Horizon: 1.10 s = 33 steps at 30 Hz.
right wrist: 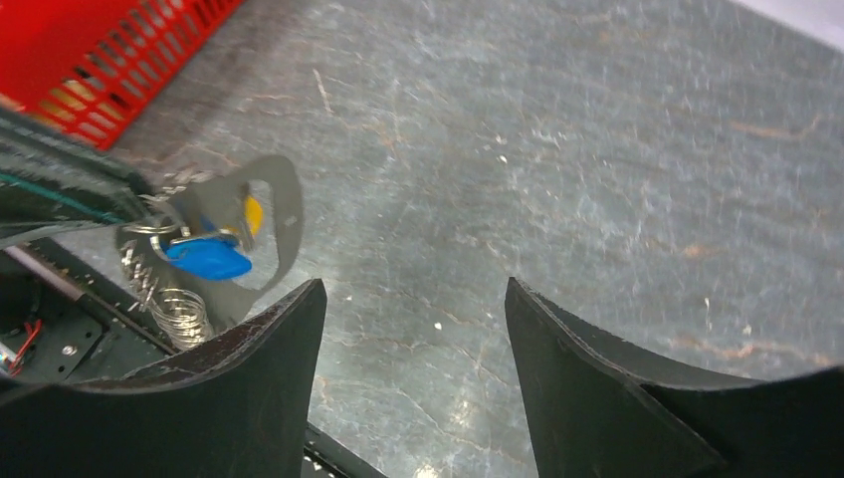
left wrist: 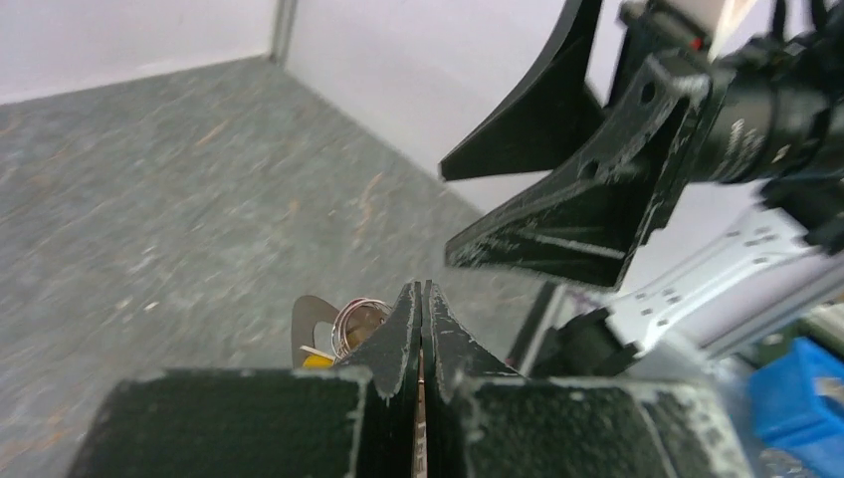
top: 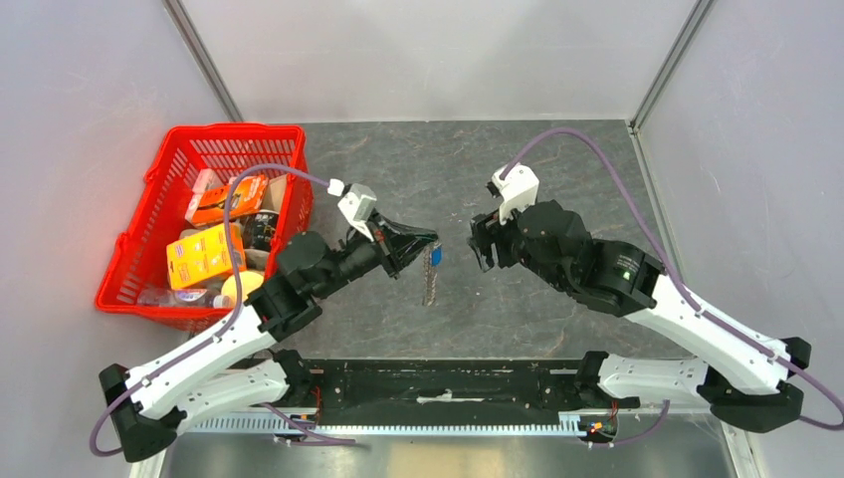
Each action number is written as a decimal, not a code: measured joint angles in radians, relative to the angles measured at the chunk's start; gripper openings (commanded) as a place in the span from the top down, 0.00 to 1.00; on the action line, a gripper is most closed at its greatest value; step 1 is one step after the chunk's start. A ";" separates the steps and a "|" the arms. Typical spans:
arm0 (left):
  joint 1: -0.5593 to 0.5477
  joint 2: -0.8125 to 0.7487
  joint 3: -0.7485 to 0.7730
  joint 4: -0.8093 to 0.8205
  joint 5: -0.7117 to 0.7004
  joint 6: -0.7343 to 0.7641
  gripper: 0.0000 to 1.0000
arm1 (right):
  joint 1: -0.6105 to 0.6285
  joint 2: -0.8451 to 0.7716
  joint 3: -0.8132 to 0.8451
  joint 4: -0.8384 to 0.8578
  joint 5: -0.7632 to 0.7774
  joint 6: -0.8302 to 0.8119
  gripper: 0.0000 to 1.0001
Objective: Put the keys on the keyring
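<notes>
My left gripper (top: 426,240) is shut on the keyring (right wrist: 286,202), a grey curved loop held above the table. A blue-headed key (right wrist: 209,257) and a yellow-gold key (right wrist: 254,213) hang against the loop. A silver link chain (right wrist: 177,311) dangles below them. In the left wrist view the loop (left wrist: 305,317) and a small silver ring (left wrist: 355,317) show just left of the closed fingertips (left wrist: 410,311). My right gripper (right wrist: 413,291) stands open and empty a short way to the right of the keys, facing the left gripper (left wrist: 422,291). In the top view the blue key (top: 436,256) hangs between the two grippers.
A red basket (top: 139,261) full of packaged goods stands at the table's left side, also seen as the red basket (right wrist: 119,55) in the right wrist view. A black rail (top: 438,383) runs along the near edge between the arm bases.
</notes>
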 measured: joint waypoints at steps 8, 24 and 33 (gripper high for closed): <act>0.000 0.115 0.097 -0.234 -0.099 0.145 0.98 | -0.225 -0.002 -0.103 -0.015 -0.146 0.105 0.22; 0.000 0.365 0.159 -0.421 -0.230 0.235 0.98 | -0.277 -0.050 -0.315 0.012 -0.263 0.202 0.16; 0.000 0.361 0.195 -0.420 -0.153 0.210 0.98 | -0.276 -0.069 -0.429 0.175 -0.472 0.142 0.03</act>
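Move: The keyring already hangs from the left fingertips, its blue tag about 4 cm below that hand and 2 cm to its right. The yellow tag is roughly 3 cm ahead of the left hand and 5 cm down, and the coil is 1 cm back and 9 cm below. From the open, empty right hand, the blue tag is about 7 cm left, 2 cm back and 2 cm lower; the left fingertips are about 9 cm left, 2 cm back and 2 cm higher. Keeping its pinch on the keyring, the left hand sinks about 15 cm while reaching some 6 cm forward and tipping its fingers downward about 35 degrees, then eases up a couple of centimetres. The empty right hand drops with it by roughly 13 cm, tilting downward, swinging a few centimetres right and forward and then back again, and spreads its jaws from mostly to almost fully open beside the hanging bunch. ##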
